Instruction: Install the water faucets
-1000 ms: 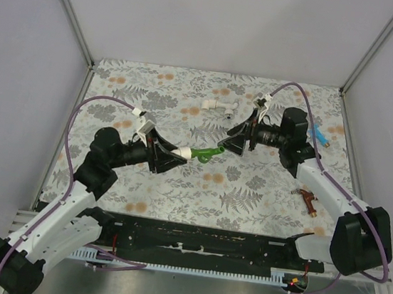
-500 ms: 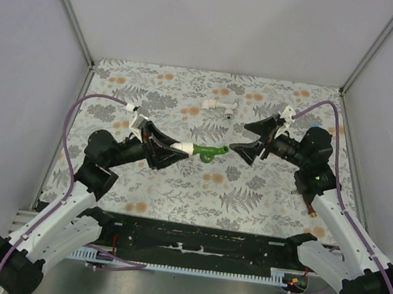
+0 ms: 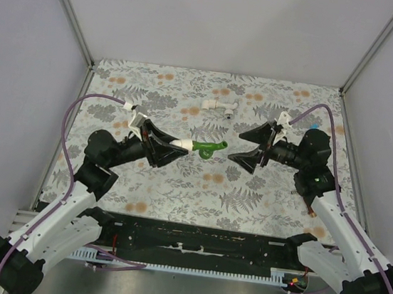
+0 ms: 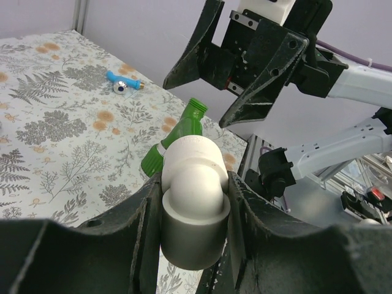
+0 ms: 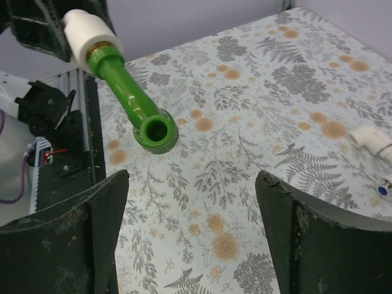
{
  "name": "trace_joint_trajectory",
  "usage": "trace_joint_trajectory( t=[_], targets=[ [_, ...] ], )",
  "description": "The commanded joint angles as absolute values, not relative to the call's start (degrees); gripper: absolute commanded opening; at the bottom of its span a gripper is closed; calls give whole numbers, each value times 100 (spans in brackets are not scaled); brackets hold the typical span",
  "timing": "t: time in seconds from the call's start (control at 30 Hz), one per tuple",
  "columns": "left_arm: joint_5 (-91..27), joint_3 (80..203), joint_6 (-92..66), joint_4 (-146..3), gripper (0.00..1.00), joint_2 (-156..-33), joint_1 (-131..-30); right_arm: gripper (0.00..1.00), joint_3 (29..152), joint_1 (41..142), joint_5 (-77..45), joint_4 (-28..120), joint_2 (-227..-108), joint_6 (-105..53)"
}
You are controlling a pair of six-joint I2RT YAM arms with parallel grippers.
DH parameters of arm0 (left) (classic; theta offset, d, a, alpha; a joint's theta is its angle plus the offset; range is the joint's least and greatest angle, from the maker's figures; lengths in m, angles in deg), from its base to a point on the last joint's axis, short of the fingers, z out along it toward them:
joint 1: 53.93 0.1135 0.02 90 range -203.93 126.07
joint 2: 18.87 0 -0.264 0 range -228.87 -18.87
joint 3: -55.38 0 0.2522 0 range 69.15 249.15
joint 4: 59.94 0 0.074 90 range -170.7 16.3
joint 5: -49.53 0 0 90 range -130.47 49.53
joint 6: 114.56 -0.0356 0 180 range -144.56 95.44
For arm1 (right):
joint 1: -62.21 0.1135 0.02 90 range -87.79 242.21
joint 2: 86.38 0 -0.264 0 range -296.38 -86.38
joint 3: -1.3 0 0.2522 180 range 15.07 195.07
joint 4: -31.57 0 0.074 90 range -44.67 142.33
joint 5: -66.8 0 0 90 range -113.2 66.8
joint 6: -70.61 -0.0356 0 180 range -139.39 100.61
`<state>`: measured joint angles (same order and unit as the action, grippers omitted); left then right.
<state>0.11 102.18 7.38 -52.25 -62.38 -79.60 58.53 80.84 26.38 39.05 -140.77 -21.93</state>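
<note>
My left gripper [image 3: 180,147] is shut on a white elbow fitting [image 4: 193,177], held above the table. The bright green water faucet [image 3: 207,148] is joined to that fitting and sticks out toward the right arm. In the right wrist view the green faucet [image 5: 125,86] hangs from the elbow [image 5: 86,30] with its round open end facing the camera. My right gripper [image 3: 236,145] stands open just right of the faucet, touching nothing. The table shows between the fingers [image 5: 92,245]. A blue faucet [image 4: 122,82] lies on the table far behind.
A second white elbow fitting [image 3: 219,107] with a white faucet joined to it lies at the back middle of the flowered table [image 3: 177,188], and it shows at the right edge of the right wrist view [image 5: 373,139]. Grey walls close in the table's sides and back.
The right gripper has moved away from the green faucet's end and drawn back to the right, jaws wide. The left gripper has kept its grip, and the faucet now points slightly more upward.
</note>
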Motion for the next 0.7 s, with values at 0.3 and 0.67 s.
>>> trace_joint_trajectory(
  t=[0.3,0.67],
  targets=[
    [330,10360,1341,-4048,2,-6379,-7951,89,5567,9120,3270,474,-15202,-3890],
    [707,10544,473,-4328,2,-6343,-7951,55,5980,9350,3472,-370,-15888,-5153]
  ],
)
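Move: The green faucet sticks out of the white end piece in the left fingers, its middle about 8 cm to the left hand's right, 2 cm ahead and 1 cm above. From the open right hand, the green faucet's middle lies some 9 cm to the left and 3 cm back, about level; the white end piece is roughly 16 cm left and 4 cm back, also level. The white faucet lies on the cloth about 18 cm ahead, 6 cm left and 18 cm below the right hand. The right hand sweeps about 8 cm to its left and 3 cm back onto the free end of the green faucet, turning some 20 degrees counter-clockwise with its fingertips tipping up a little, and late in the reach rises about 1 cm as the fingers begin to close from wide open around the faucet body, still well short of shut. The left hand keeps its grip on the white end piece and lifts a little over 1 cm, holding the faucet out to the right hand. ##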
